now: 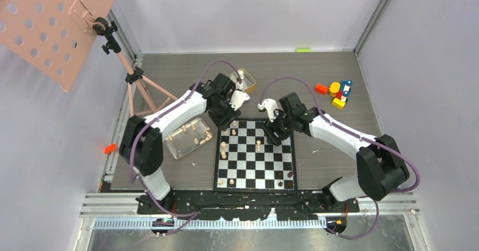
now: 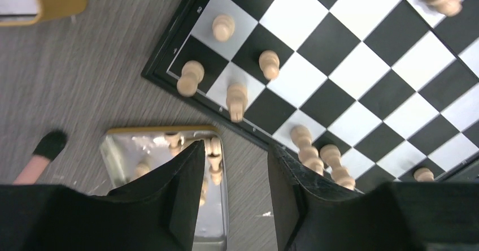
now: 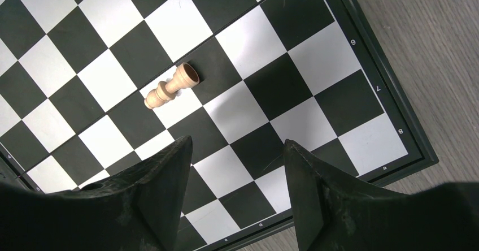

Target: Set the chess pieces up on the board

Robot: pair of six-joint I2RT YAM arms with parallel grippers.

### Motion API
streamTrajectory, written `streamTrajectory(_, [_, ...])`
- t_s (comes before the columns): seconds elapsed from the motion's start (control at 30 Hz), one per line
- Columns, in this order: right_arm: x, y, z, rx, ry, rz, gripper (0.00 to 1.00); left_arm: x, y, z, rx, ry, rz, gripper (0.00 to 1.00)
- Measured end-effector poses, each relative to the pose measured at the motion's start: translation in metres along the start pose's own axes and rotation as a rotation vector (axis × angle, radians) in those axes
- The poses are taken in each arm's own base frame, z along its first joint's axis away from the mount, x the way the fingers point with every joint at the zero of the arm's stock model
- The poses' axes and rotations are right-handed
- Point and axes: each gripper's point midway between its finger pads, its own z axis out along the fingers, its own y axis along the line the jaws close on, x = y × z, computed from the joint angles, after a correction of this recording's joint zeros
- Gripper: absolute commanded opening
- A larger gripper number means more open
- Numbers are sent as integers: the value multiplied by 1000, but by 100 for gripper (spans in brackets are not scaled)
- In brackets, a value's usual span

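The board lies in the middle of the table. Several pale chess pieces stand on squares at its far left corner. My left gripper hangs open just off that corner, with bare table between its fingers. One pale piece is further in on the board, lying on its side. My right gripper is open above the far right squares, holding nothing. Dark pieces sit at the near right corner, and pale ones at the near left.
Left of the board is a shiny metal tray holding several pale pieces. A gold tin stands behind the left arm, and colourful toy blocks at the back right. A tripod with a pink perforated panel is at the back left.
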Motion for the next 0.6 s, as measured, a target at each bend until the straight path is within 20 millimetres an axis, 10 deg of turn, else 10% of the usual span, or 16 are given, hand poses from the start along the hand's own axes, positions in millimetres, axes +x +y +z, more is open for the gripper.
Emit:
streamTrajectory(0.27, [0,0,0,0,0,0,66,23,17,-53,-100,-89,-35,48])
streamTrajectory(0.6, [0,-1,0,1,-1,1,66,102,47,-29,-111,79,-196,49])
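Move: For the left hand, the pale piece standing near the tray's board-side edge is about 12 cm left, 4 cm back and 5 cm below. The cluster of pieces in the tray corner nearest the board is some 7 cm left and 1 cm back, equally low. The pawn-sized piece just set down stands straight under the hand, about 4 cm below; the board's corner piece is 3 cm ahead of that one. From the right hand the tray piece is roughly 32 cm left, level fore and aft, 6 cm lower. Touching nothing, the left hand heads from the board's far-left corner towards the tray of pale pieces: it rises about 4 cm off the piece just set down, swings some 11 cm left across the board's edge with a slight drift back, then sinks about 5 cm over the tray. The wrist turns some 13 degrees counter-clockwise; the fingers stay half open. ##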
